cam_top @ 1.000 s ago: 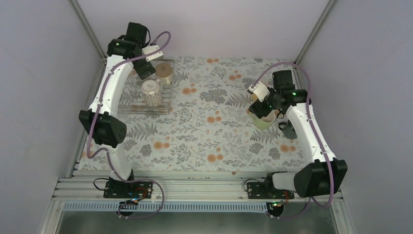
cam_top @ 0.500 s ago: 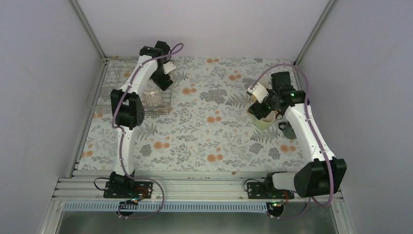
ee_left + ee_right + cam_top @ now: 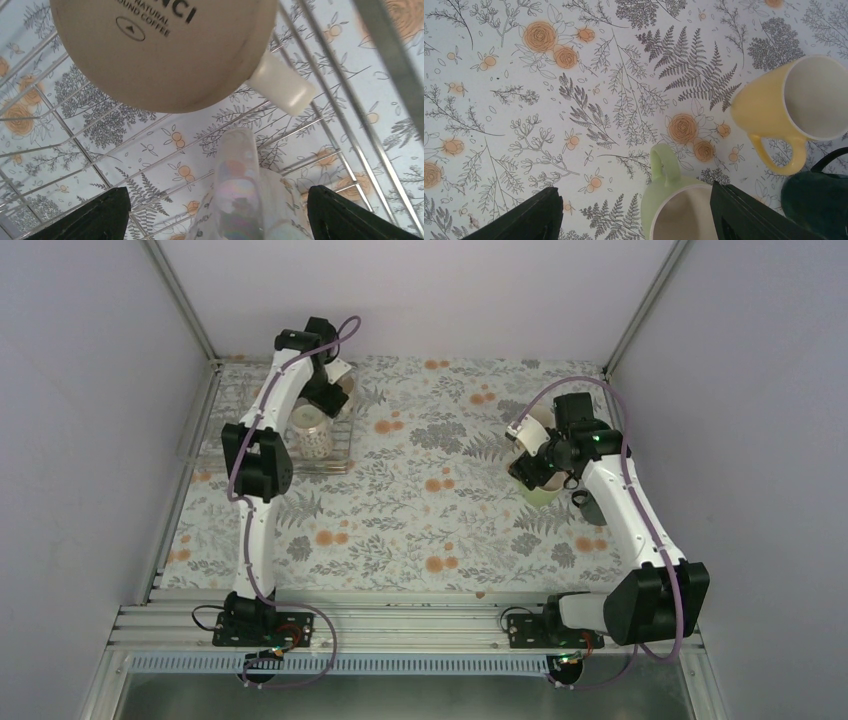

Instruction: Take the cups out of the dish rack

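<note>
In the left wrist view the cream-white cup [image 3: 160,50] stands bottom-up on the dish rack [image 3: 384,46]. The patterned white cup [image 3: 240,195] is blurred and very near, between the fingertips of my open left gripper [image 3: 217,217]. From above, my left gripper [image 3: 330,395] hangs over the rack [image 3: 342,448], just behind the patterned cup [image 3: 312,440]. My right gripper [image 3: 634,215] is open above the pale green cup [image 3: 674,205], which stands on the table beside the yellow cup [image 3: 794,105] and the dark green cup [image 3: 819,195]. One right finger [image 3: 749,215] overlaps the pale green cup's rim.
A flowered cloth [image 3: 430,500] covers the table. The rack sits in the far left corner against the wall and a metal post [image 3: 185,300]. The pale green cup [image 3: 542,494] and dark green cup [image 3: 592,508] stand by the right arm [image 3: 625,510].
My left arm has come down over the patterned cup. My right gripper has shifted slightly above the pale green cup.
</note>
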Action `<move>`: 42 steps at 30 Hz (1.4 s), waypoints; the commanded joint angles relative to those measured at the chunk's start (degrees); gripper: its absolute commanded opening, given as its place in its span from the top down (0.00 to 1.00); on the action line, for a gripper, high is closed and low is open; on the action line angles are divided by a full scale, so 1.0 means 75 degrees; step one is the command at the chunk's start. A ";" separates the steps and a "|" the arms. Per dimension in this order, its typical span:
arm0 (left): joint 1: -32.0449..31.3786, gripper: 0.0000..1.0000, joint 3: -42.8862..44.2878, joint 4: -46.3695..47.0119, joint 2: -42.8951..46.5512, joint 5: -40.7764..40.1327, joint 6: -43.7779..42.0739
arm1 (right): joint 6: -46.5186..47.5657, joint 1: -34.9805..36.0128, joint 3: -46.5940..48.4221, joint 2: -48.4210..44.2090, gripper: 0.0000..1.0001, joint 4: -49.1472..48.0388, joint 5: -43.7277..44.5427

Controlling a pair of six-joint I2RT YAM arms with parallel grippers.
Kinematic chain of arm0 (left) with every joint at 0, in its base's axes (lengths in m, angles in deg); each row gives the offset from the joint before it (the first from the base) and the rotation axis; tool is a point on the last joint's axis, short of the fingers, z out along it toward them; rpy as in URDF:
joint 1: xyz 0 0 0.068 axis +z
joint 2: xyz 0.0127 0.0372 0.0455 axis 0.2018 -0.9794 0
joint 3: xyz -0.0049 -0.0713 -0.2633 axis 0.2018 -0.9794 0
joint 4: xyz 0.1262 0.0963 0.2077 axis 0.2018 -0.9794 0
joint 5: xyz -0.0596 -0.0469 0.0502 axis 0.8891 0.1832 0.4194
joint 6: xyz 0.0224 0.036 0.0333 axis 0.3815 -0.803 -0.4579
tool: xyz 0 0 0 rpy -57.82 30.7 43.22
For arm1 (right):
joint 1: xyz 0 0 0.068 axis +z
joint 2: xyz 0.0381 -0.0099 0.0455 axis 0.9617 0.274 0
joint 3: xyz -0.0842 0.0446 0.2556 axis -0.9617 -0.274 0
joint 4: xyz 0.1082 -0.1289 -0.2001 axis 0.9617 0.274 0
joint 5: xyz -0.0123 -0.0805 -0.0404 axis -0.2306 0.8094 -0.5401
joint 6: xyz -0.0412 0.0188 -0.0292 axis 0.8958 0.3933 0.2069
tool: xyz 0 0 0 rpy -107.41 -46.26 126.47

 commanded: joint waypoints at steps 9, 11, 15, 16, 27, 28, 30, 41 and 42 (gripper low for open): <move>0.0254 0.64 -0.0115 -0.0068 -0.0210 0.0546 0.0039 | -0.0165 0.0048 0.0062 -0.0047 0.23 -0.0300 -0.0052; 0.0253 0.73 -0.0189 -0.0070 -0.0207 0.0570 0.0042 | -0.0170 0.0045 0.0072 -0.0060 0.23 -0.0283 -0.0050; 0.0252 0.87 -0.0397 -0.0079 -0.0120 0.0563 -0.0011 | -0.0163 0.0047 0.0072 -0.0120 0.23 -0.0220 -0.0058; 0.0254 0.90 -0.0440 -0.0074 -0.0093 0.0555 -0.0045 | -0.0158 0.0048 0.0070 -0.0133 0.23 -0.0204 -0.0057; 0.0225 0.98 -0.0095 -0.0069 0.0881 0.0229 -0.0671 | -0.0263 0.0045 0.0346 -0.0140 0.23 -0.0097 -0.0558; 0.0215 0.98 0.0076 -0.0065 0.1037 0.0258 -0.0756 | -0.0248 0.0045 0.0458 -0.0122 0.23 0.0001 -0.0766; 0.0176 0.98 0.0460 -0.0065 0.1313 0.0470 -0.0904 | -0.0238 0.0067 0.0723 -0.0053 0.22 0.0133 -0.1242; -0.0930 0.98 0.0991 0.0808 0.2905 0.2628 -0.1434 | 0.0354 0.0361 0.1948 0.0659 0.19 0.0491 -0.5312; -0.1035 0.98 0.0846 0.1067 0.3108 0.2946 -0.1401 | 0.0432 0.0388 0.2039 0.0693 0.19 0.0471 -0.5630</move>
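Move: The upside-down patterned cup stands in the rack with its middle about 5 cm back and 3 cm left of the left hand and 3 cm lower, its handle already between the open fingers. The beige mug is some 5 cm ahead and 3 cm right of this hand, also about 3 cm lower. From the right hand, the patterned cup lies about 13 cm ahead, 48 cm left and 8 cm lower; the green cup sits level ahead, 4 cm right, 13 cm below. The left hand settles down a centimetre or two and shuts its fingers on the patterned cup's handle, then, after a short hold, lifts fast by about 20 cm out of the rack, swinging some 7 cm right and a little back while the fingers tip up towards forward and the hand turns clockwise. The right hand waits open above the green cup, then late on swings about 8 cm left and 8 cm up towards the left hand, rolling so its fingers point more leftward. ##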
